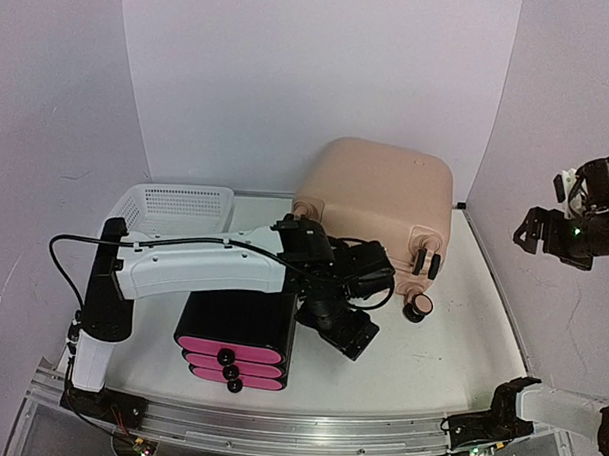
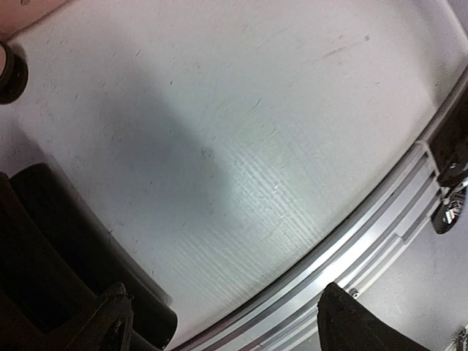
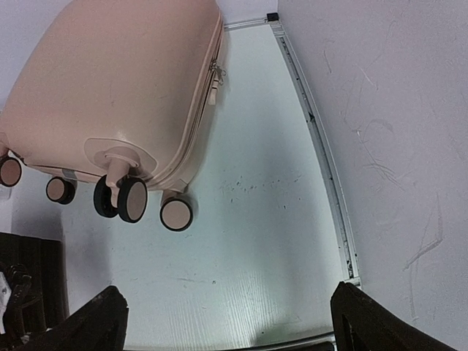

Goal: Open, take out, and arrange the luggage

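Observation:
The luggage point(image 1: 380, 201) is a large beige-pink hard-shell suitcase, lying closed at the back right of the table. Its black wheels with beige hubs point(image 1: 418, 307) face the front. My left gripper point(image 1: 343, 331) hangs open and empty just in front of the suitcase's near left corner. In the left wrist view the gripper point(image 2: 230, 329) sits over bare table, with one wheel point(image 2: 9, 73) at the top left. My right gripper point(image 1: 544, 236) is raised at the far right, open and empty. The right wrist view shows the gripper point(image 3: 234, 329) and the suitcase point(image 3: 117, 80) with its zipper pull point(image 3: 214, 84).
A black box with three pink drawer fronts point(image 1: 235, 348) stands at the front, under my left arm. A white mesh basket point(image 1: 175, 205) sits at the back left. A metal rail point(image 1: 307, 428) runs along the near edge, and it also shows in the left wrist view point(image 2: 380, 227).

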Available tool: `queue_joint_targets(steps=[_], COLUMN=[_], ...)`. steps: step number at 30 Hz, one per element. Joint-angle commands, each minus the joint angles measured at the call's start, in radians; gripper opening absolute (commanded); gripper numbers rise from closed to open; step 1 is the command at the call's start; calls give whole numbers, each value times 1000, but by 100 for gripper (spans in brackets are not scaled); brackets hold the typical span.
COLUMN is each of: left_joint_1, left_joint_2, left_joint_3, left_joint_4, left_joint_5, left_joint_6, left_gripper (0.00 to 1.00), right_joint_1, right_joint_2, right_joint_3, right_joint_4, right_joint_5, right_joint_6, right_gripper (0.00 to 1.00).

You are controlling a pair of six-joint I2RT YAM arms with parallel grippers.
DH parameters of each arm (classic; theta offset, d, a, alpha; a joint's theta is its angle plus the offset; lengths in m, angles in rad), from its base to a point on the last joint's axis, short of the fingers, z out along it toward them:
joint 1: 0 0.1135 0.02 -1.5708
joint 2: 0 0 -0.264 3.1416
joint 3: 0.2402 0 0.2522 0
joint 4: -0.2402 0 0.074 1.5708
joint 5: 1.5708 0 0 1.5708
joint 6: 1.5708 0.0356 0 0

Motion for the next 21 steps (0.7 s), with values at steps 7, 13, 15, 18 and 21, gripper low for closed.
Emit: queue_joint_targets(steps=[7,13,15,18,21], left_joint_1=[22,65,88,131,160], left_joint_2=[-99,-221,-263,-333,-424], left_joint_3=[-174,-357,-413,-488,-571], left_joint_4=[-102,-108,-108,-115,-125], left_joint_5=[-156,-203,-230,-268,-308], left_joint_6=[-108,-179,-201,-239,-297], left_gripper=[88,88,88,89,90], right_joint_1=[-4,-4,-4,-4,-4], right_joint_2=[33,34,35,37,36], right_joint_3=[-37,-50,-58,-66,-67], right_joint_4=[71,82,86,90,90], right_joint_5=[-72,-75,-84,-89,-89], right_joint_6=[37,38,44,46,46], right_gripper=[98,98,98,98,98])
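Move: The left hand hangs fingers-down just beyond the right side of the black box with pink drawers; the box's middle lies about 22 cm to its left and 4 cm ahead, at much the same height. The pink suitcase's middle is some 28 cm straight ahead, and the white basket roughly 40 cm left and 27 cm ahead. From the right hand the box is about 49 cm left, 4 cm back and 20 cm lower. The left hand sweeps about 15 cm to the left into the right side of the black box near its drawer front, sinking some 4.5 cm on the way before easing up a little and drifting 4 cm forward, its side shoving the box along. As it pushes, the hand turns about 20 degrees counter-clockwise and rolls its left side up some 15 degrees with the fingers staying wide open, while the empty right hand merely sinks a couple of centimetres and edges left and forward. ##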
